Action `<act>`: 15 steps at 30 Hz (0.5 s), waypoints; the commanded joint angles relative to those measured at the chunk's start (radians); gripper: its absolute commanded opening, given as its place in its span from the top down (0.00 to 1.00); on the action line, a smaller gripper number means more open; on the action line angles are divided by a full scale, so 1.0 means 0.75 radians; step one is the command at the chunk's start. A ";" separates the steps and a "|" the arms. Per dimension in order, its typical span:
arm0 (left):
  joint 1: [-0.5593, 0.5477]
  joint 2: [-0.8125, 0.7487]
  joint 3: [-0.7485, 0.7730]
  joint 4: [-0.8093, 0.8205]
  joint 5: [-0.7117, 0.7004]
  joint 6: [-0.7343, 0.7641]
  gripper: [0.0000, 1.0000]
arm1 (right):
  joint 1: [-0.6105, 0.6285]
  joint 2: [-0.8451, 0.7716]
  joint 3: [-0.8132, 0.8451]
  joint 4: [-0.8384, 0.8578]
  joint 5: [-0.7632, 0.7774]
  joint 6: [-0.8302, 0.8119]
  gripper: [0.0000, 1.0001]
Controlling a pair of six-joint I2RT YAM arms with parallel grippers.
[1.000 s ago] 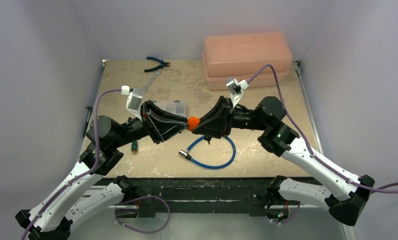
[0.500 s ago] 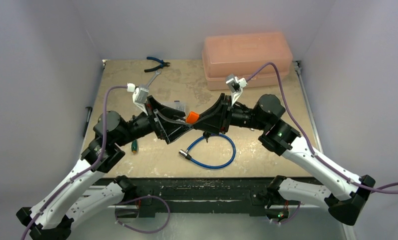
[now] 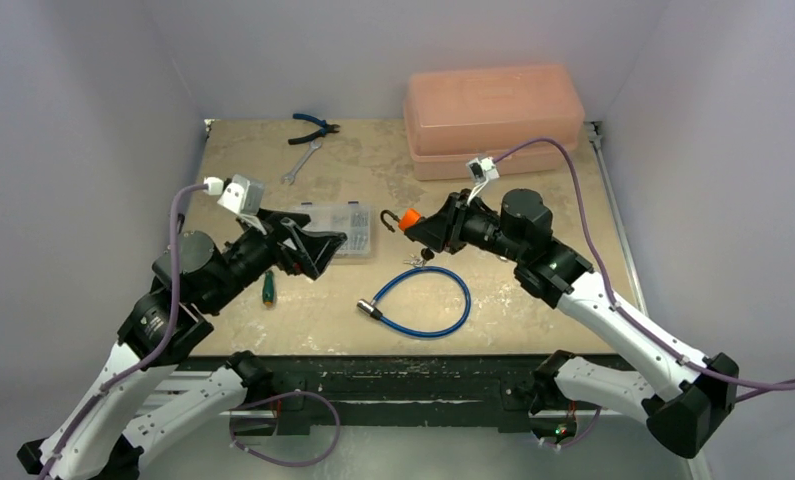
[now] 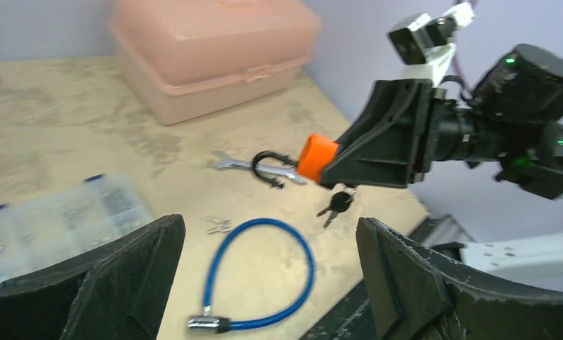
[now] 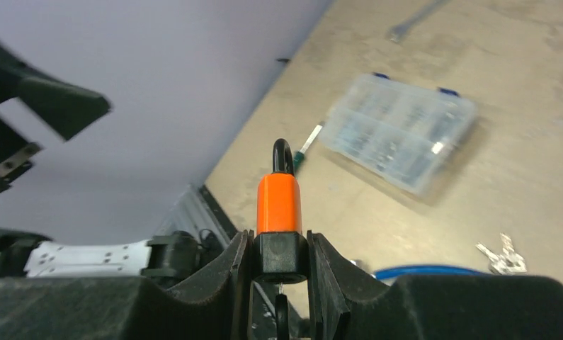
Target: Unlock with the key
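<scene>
My right gripper (image 3: 416, 226) is shut on the black base of the orange padlock (image 3: 409, 220) and holds it above the table. Its black shackle (image 3: 387, 218) looks like a hook with one leg free. The key (image 4: 340, 203), black-headed and bunched with a like one, hangs from the padlock's underside. In the right wrist view the padlock (image 5: 279, 202) sits between my jaws (image 5: 280, 244), with the key (image 5: 281, 312) just below. My left gripper (image 3: 323, 248) is open and empty, well left of the padlock (image 4: 316, 157). Its jaws (image 4: 269, 225) stand wide apart.
A blue cable lock (image 3: 423, 305) lies at the front middle, a bare silver key bunch (image 4: 218, 225) beside it. A clear parts box (image 3: 341, 218), a green screwdriver (image 3: 268, 291), a spanner (image 3: 300, 163) and pliers (image 3: 313, 126) lie left. A pink case (image 3: 493, 115) stands at the back right.
The two grippers were together at the padlock. My left gripper has let go, opened and pulled back to the left. My right gripper has drawn back right with the padlock.
</scene>
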 commanded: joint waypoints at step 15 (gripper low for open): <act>0.001 -0.259 -0.363 -0.141 -0.451 0.191 0.02 | -0.132 0.535 0.009 0.303 0.071 -0.030 1.00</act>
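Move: From the right hand, which still holds the opened padlock with its key, the loose keys on the table lie about 9 cm ahead, 1 cm left and 31 cm below. On the same table, the blue cable loop is nearly straight beneath it and the wrench some 16 cm ahead, 14 cm right. From the empty left hand, the loose keys are roughly 13 cm ahead, 18 cm right, 37 cm down; the padlock is about 6 cm ahead, 17 cm right, 6 cm lower. Lower the right gripper about 14 cm while carrying it some 8 cm forward, towards the table by the loose keys, tipping its fingers down and turning a little clockwise; keep the grip on the padlock. Meanwhile draw the left gripper, still wide open and empty, down about 11 cm and off to the left, away from the padlock, turning some 15 degrees counter-clockwise. ##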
